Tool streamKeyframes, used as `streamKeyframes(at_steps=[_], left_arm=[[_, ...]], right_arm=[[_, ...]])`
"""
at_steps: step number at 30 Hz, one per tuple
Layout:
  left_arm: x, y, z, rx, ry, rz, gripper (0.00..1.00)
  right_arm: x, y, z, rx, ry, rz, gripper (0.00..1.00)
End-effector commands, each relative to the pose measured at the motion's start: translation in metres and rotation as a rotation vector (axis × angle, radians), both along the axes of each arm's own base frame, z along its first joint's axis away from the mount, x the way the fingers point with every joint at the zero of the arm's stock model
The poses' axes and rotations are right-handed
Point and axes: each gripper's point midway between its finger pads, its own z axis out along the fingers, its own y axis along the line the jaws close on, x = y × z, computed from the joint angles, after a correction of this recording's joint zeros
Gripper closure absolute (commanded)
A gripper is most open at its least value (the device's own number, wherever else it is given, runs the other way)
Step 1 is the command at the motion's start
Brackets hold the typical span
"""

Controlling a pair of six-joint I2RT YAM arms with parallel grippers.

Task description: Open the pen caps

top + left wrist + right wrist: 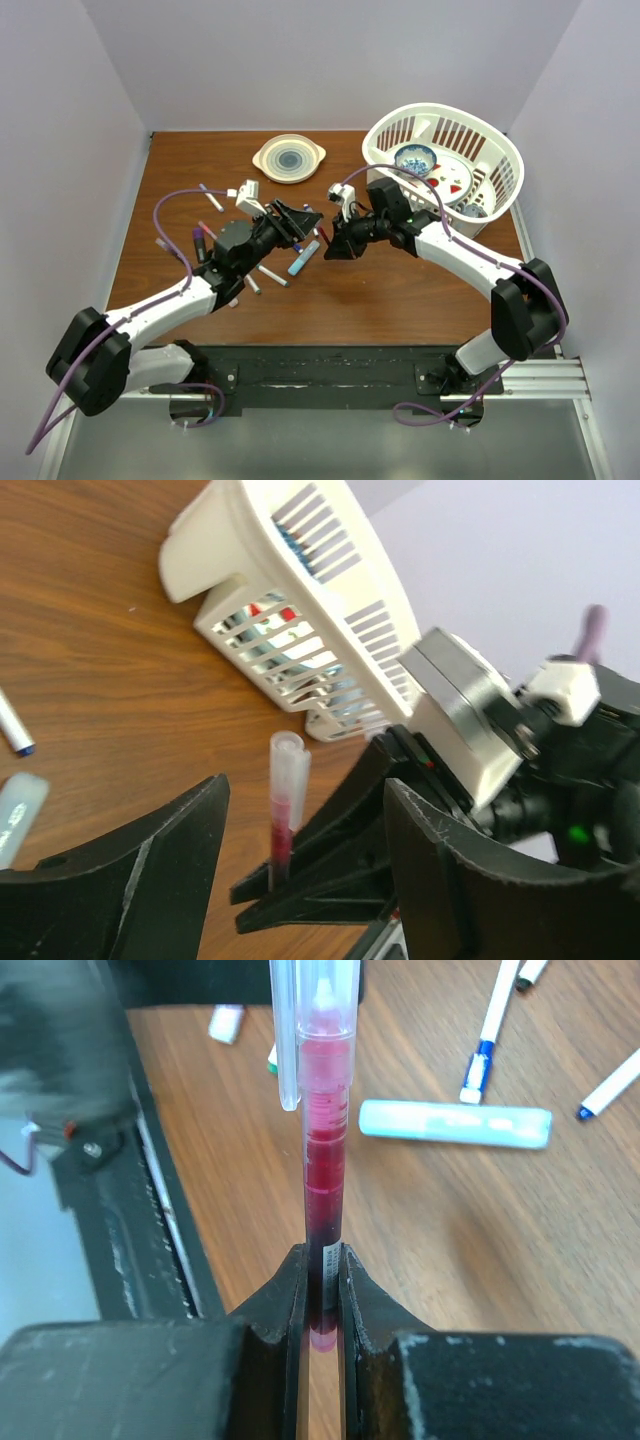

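Note:
My right gripper [322, 1295] is shut on the lower barrel of a red pen [325, 1160]. The pen's clear cap [312, 1020], with a clip, is on its far end. In the left wrist view the same capped pen [283, 815] sticks up out of the right gripper [258, 900]. My left gripper [300, 870] is open, its two fingers standing wide on either side of the pen without touching it. From above, both grippers [303, 228] [330, 242] meet over the middle of the table.
A light blue pen [303, 258] [455, 1123] and several white and coloured pens [272, 275] lie on the wooden table around the left arm. A white basket [500, 150] holding dishes stands at the back right. A round plate [289, 158] is at the back centre.

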Motion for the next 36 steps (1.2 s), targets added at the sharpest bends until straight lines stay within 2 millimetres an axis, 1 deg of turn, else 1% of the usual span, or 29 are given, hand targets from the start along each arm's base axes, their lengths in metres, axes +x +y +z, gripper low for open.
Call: streamKeyframes(at_steps=[1, 2, 5, 9, 11, 14, 15, 17, 20, 21, 23, 24, 25, 28, 29, 30, 31, 32, 33, 34, 35, 36], left_arm=[[0.014, 0.005, -0.016, 0.118, 0.074, 0.065, 0.34], [0.016, 0.004, -0.021, 0.141, 0.088, 0.065, 0.35], [0.02, -0.001, -0.026, 0.165, 0.109, 0.054, 0.4], [0.023, -0.007, -0.03, 0.176, 0.121, 0.036, 0.49], [0.026, -0.01, -0.032, 0.182, 0.126, 0.034, 0.51], [0.029, -0.014, -0.03, 0.187, 0.123, 0.032, 0.55], [0.03, -0.015, -0.03, 0.188, 0.123, 0.032, 0.59], [0.031, -0.018, -0.03, 0.192, 0.122, 0.023, 0.62], [0.031, -0.02, -0.033, 0.193, 0.127, 0.014, 0.72], [0.031, -0.02, -0.034, 0.193, 0.127, 0.013, 0.79], [0.03, -0.021, -0.032, 0.186, 0.122, 0.009, 0.88], [0.03, -0.022, -0.031, 0.183, 0.117, 0.006, 0.96], [0.029, -0.023, -0.03, 0.178, 0.112, -0.005, 1.0], [0.029, -0.026, -0.025, 0.168, 0.093, -0.02, 1.0], [0.025, -0.029, -0.026, 0.169, 0.089, -0.048, 1.0], [0.023, -0.03, -0.025, 0.165, 0.081, -0.06, 1.0], [0.019, -0.035, -0.02, 0.149, 0.055, -0.094, 1.0], [0.016, -0.036, -0.024, 0.154, 0.045, -0.114, 1.0], [0.013, -0.038, -0.023, 0.147, 0.033, -0.134, 1.0], [0.009, -0.041, -0.019, 0.131, 0.011, -0.163, 1.0], [0.008, -0.041, -0.022, 0.131, 0.012, -0.171, 1.0], [0.006, -0.043, -0.022, 0.129, 0.008, -0.183, 1.0]], right_arm=[[0.01, -0.003, 0.008, -0.048, -0.101, 0.009, 1.0], [0.011, -0.003, 0.008, -0.049, -0.105, 0.01, 1.0], [0.01, -0.002, 0.008, -0.055, -0.112, 0.014, 1.0], [0.012, -0.002, 0.007, -0.064, -0.12, 0.012, 1.0], [0.011, -0.002, 0.006, -0.069, -0.119, 0.013, 1.0], [0.012, -0.002, 0.002, -0.08, -0.117, 0.011, 1.0], [0.012, -0.002, 0.002, -0.08, -0.117, 0.011, 1.0], [0.012, -0.002, 0.002, -0.084, -0.121, 0.01, 1.0], [0.012, -0.002, 0.002, -0.086, -0.123, 0.01, 1.0], [0.013, -0.002, 0.002, -0.086, -0.125, 0.008, 1.0], [0.013, -0.003, 0.002, -0.089, -0.127, 0.008, 1.0], [0.013, -0.003, 0.001, -0.09, -0.127, 0.009, 1.0], [0.012, -0.003, 0.0, -0.092, -0.124, 0.012, 1.0], [0.011, -0.001, 0.002, -0.081, -0.124, 0.025, 1.0], [0.01, -0.002, 0.003, -0.078, -0.125, 0.033, 1.0], [0.008, -0.001, 0.004, -0.074, -0.123, 0.042, 0.8], [0.002, 0.002, 0.008, -0.047, -0.111, 0.072, 0.71], [0.002, 0.002, 0.01, -0.034, -0.106, 0.077, 0.63], [0.0, 0.002, 0.013, -0.015, -0.097, 0.093, 0.54], [-0.003, 0.002, 0.016, 0.005, -0.088, 0.107, 0.51], [-0.006, 0.003, 0.023, 0.045, -0.075, 0.127, 0.51], [-0.007, 0.003, 0.024, 0.06, -0.068, 0.129, 0.5]])
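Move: The clear cap of the red pen stands about 3 cm ahead of the left hand, 2 cm to its right and 3 cm lower; from the right hand, already gripping the pen's bottom end, the cap is some 7 cm up, 4 cm ahead and 3 cm left. On the table about 16 cm below the left hand, the light-blue marker lies 4 cm back and 3 cm left, and a blue-capped pen 9 cm ahead, 1 cm left. The left fingers close on the clear cap of the upright red pen, after the hand sinks about 4 cm and works 2–3 cm forward and 2 cm right, rolling and tipping down. Meanwhile the right hand, gripping the bottom end, eases down 2 cm and slightly right, then opens and lets go; as it does, the left hand draws 1 cm back and right, keeping its pinch. ##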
